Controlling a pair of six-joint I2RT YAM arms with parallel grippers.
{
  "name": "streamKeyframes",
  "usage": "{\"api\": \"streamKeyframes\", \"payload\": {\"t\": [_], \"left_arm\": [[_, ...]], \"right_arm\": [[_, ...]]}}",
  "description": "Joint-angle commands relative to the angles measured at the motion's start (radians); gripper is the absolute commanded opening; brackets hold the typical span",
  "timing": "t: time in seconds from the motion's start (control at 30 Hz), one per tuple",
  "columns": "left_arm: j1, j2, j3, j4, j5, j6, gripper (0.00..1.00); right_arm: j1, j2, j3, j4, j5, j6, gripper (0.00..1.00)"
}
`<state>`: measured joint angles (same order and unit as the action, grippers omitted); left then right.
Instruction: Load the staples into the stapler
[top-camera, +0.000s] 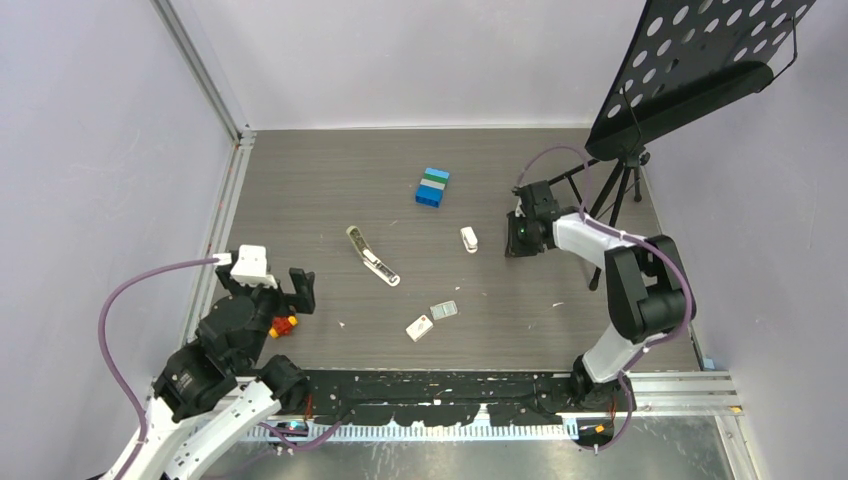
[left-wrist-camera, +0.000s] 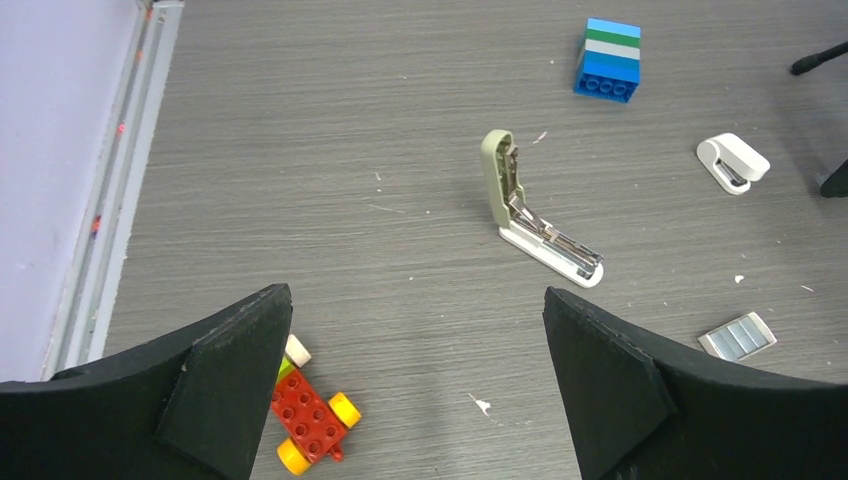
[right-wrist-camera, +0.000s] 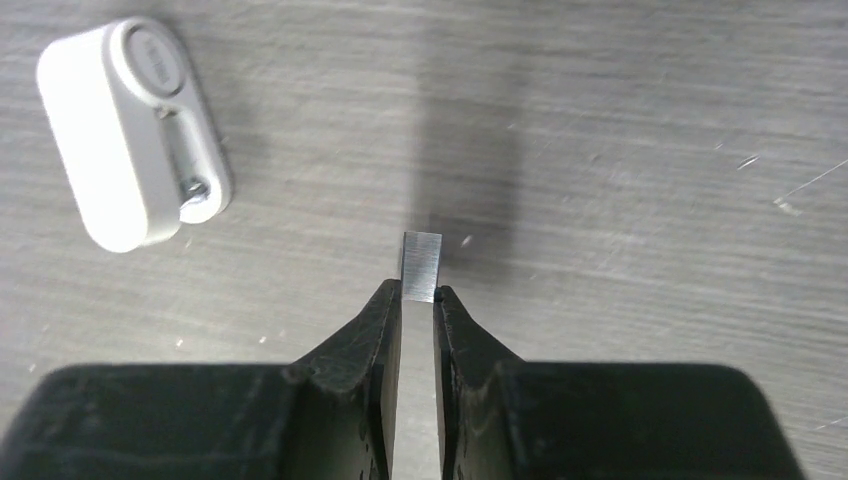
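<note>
The stapler (top-camera: 372, 257) (left-wrist-camera: 530, 215) lies hinged open mid-table, olive top raised, silver channel showing. A flat white staples box with a red mark (top-camera: 420, 327) and its grey insert (top-camera: 444, 310) (left-wrist-camera: 738, 336) lie nearer the front. In the right wrist view a small silvery strip of staples (right-wrist-camera: 421, 262) pokes out from between the tips of my right gripper (right-wrist-camera: 419, 292) (top-camera: 520, 240), whose fingers press both of its sides just above the table. My left gripper (left-wrist-camera: 415, 295) (top-camera: 285, 295) hovers wide open at the front left, holding nothing.
A stubby white object (top-camera: 469, 239) (right-wrist-camera: 135, 130) lies just left of the right gripper. Blue-green bricks (top-camera: 432, 187) sit further back. A red-yellow toy (left-wrist-camera: 310, 420) lies by the left finger. A music stand's tripod (top-camera: 620, 180) stands at the back right.
</note>
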<state>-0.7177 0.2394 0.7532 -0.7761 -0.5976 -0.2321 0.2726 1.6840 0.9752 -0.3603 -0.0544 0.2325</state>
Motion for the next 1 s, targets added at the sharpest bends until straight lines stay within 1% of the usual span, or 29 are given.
{"api": "streamKeyframes", "payload": {"t": [0.0, 0.2, 0.3, 0.4, 0.57, 0.63, 0.77, 0.9, 0.97], "left_arm": [[0.006, 0.062, 0.038, 0.023, 0.078, -0.052, 1.00], [0.005, 0.162, 0.052, 0.082, 0.246, -0.165, 1.00], [0.006, 0.218, 0.048, 0.143, 0.328, -0.218, 1.00], [0.006, 0.280, 0.032, 0.246, 0.425, -0.229, 1.00], [0.003, 0.422, -0.051, 0.485, 0.663, -0.178, 1.00], [0.000, 0.478, -0.065, 0.567, 0.733, -0.161, 1.00], [-0.016, 0.548, -0.102, 0.733, 0.785, -0.085, 1.00], [-0.029, 0.578, -0.186, 0.992, 0.804, 0.018, 1.00], [-0.040, 0.599, -0.239, 1.129, 0.823, 0.093, 1.00]], "right_arm": [[0.024, -0.134, -0.074, 0.103, -0.082, 0.056, 0.19], [0.039, -0.286, -0.200, 0.274, -0.192, 0.125, 0.18], [0.040, -0.351, -0.261, 0.379, -0.245, 0.157, 0.19], [0.040, -0.398, -0.309, 0.488, -0.313, 0.197, 0.19], [0.040, -0.436, -0.374, 0.662, -0.435, 0.283, 0.19], [0.040, -0.436, -0.392, 0.717, -0.479, 0.314, 0.19], [0.041, -0.435, -0.417, 0.802, -0.545, 0.367, 0.19], [0.040, -0.426, -0.427, 0.851, -0.610, 0.399, 0.19], [0.040, -0.422, -0.429, 0.871, -0.641, 0.417, 0.19]]}}
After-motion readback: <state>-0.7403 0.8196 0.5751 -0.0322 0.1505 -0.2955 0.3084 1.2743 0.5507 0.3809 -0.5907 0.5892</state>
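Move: The staples, a short strip pinched in the right hand, are some 17 cm ahead of the open left hand, 50 cm to its right and 23 cm lower. The opened stapler lies about 36 cm left of the right hand, 2 cm nearer the base and 3 cm lower. From the right hand, the white mini stapler is 11 cm left and 2 cm ahead, and the staple tray 18 cm left and 14 cm back. Right lifts the staples up-left about 15 cm, tipping leftward, while open left sweeps 20 cm right towards them. ##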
